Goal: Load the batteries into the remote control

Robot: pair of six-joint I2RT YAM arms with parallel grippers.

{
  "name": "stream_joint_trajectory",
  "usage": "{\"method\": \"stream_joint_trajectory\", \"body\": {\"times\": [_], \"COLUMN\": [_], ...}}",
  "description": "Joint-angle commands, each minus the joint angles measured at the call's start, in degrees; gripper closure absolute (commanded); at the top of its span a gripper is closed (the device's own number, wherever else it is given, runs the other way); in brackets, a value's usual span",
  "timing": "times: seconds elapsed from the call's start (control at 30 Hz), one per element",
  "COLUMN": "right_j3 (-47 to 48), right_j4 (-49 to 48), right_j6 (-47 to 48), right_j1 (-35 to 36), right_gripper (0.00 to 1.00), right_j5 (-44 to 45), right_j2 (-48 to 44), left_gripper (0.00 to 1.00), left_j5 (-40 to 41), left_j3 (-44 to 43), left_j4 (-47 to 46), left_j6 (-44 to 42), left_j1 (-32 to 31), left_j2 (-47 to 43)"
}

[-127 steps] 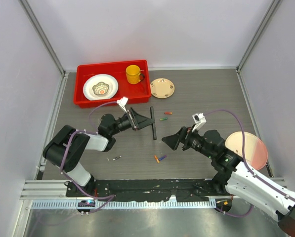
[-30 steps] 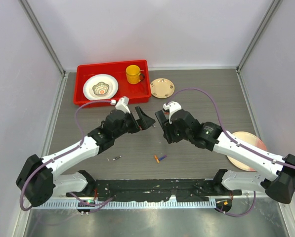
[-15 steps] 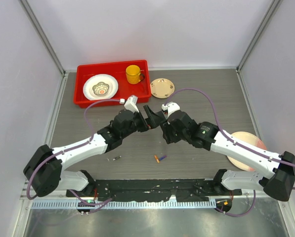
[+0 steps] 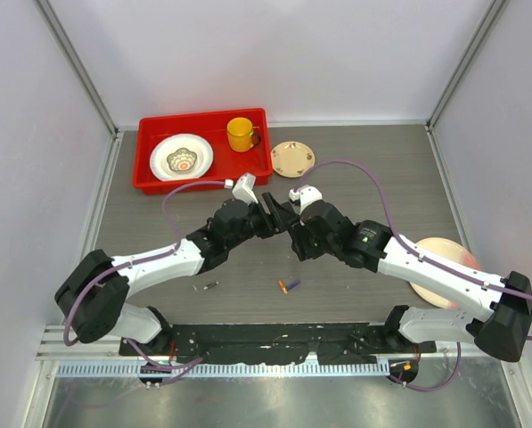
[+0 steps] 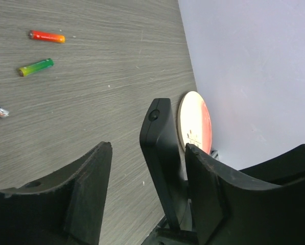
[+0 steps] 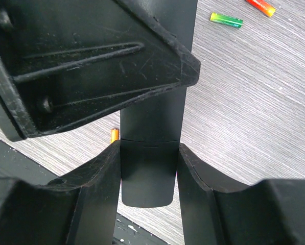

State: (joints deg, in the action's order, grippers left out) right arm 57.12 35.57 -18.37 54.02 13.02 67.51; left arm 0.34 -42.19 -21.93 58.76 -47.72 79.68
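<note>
My right gripper (image 6: pixel 149 148) is shut on the lower end of the slim black remote control (image 6: pixel 151 168), holding it above the table. My left gripper (image 5: pixel 148 148) straddles the remote control (image 5: pixel 162 153): the right finger is close against it and a clear gap is left at the left finger, so the jaws are open. In the top view both grippers, the left (image 4: pixel 279 217) and the right (image 4: pixel 294 234), meet at mid-table. Batteries lie loose: a red-orange one (image 5: pixel 47 36), a green one (image 5: pixel 36 67), and an orange one (image 4: pixel 283 286) beside a purple one (image 4: pixel 293 284).
A red tray (image 4: pixel 150 174) at the back left holds a white plate (image 4: pixel 181 157) and a yellow mug (image 4: pixel 241 134). A beige saucer (image 4: pixel 293 159) sits beside it. A pink plate (image 4: pixel 444 267) lies at the right. A small dark cell (image 4: pixel 210 286) lies near the left arm.
My left gripper has moved right up to the remote held by the right gripper, and its jaws are closing around it. The right gripper has closed on the remote.
</note>
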Motion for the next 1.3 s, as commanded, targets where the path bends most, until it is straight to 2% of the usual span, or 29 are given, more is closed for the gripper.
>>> {"method": "stream_joint_trajectory", "body": {"times": [0.0,0.2,0.3,0.33,0.6,0.67,0.73,0.8,0.9,1.17,1.27], "right_j3": [1.9,1.6,1.8,1.8,1.7,1.7,1.9,1.9,1.2,-2.1,-6.2], "right_j4": [-2.6,-2.4,-2.4,-2.4,-2.6,-2.5,-2.4,-2.3,-3.0,-7.4,-12.4], "right_j6": [-0.7,-0.8,-0.7,-0.6,-0.5,-0.4,-0.3,-0.5,-0.9,-3.7,-8.8], "right_j1": [0.5,0.6,0.6,0.6,0.5,0.6,0.6,0.6,0.6,0.4,-0.3], "right_gripper": [0.99,0.99,0.99,0.99,0.99,0.98,0.78,0.53,0.38,0.24,0.20], "right_j5": [0.5,0.5,0.8,0.8,1.0,1.0,0.4,-0.4,-1.9,-6.2,-5.5], "right_j2": [-1.1,-1.0,-1.0,-1.1,-1.9,-2.1,-2.2,-3.0,-5.0,-10.6,-13.4], "left_gripper": [0.42,0.51,0.61,0.68,0.82,0.92,1.00,1.00,1.00,1.00,1.00], "left_j5": [-2.2,-3.2,-3.3,-3.2,-3.3,-3.4,-3.2,-2.6,-0.9,5.5,10.0], "left_j3": [-1.8,-1.0,-0.3,-0.2,0.8,1.3,2.0,2.8,4.0,6.4,9.9], "left_j4": [-7.2,-10.2,-11.1,-11.3,-12.6,-13.4,-14.2,-15.7,-16.5,-16.5,-20.6], "left_j6": [1.3,2.7,2.8,2.8,3.2,3.5,3.9,4.3,4.1,2.8,1.8], "left_j1": [-0.4,-0.5,-0.7,-0.8,-0.8,-0.8,-0.7,-0.8,-0.4,1.6,1.6], "left_j2": [1.6,2.8,3.0,3.1,3.3,3.4,3.4,3.1,1.9,-3.6,-6.5]}}
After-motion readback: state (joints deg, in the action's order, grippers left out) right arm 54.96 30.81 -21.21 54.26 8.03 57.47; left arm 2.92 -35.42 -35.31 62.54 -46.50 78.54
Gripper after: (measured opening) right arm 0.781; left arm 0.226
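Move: Just to the left hand's right, roughly 3 cm away, 2 cm back and a touch lower, lies the remote's middle, with the open fingers already about its far half. Some 16 cm below that hand, the green battery is 8 cm ahead and 3 cm right; the silver battery is 5 cm ahead and 3 cm left. The right hand grips the remote's near end, its middle about 3 cm ahead, 2 cm left and 3 cm above; the orange-and-purple pair lies 9 cm back, 3 cm left, 15 cm below. Easing about 2 cm right and then 2 cm up, the left hand closes its fingers on the remote's far half while the right hand holds the near end still. The right hand then opens, lets go and lifts about 5 cm, drifting slightly back and rolling its left side up some 15 degrees; the left hand dips briefly and carries the remote about 3 cm left. ##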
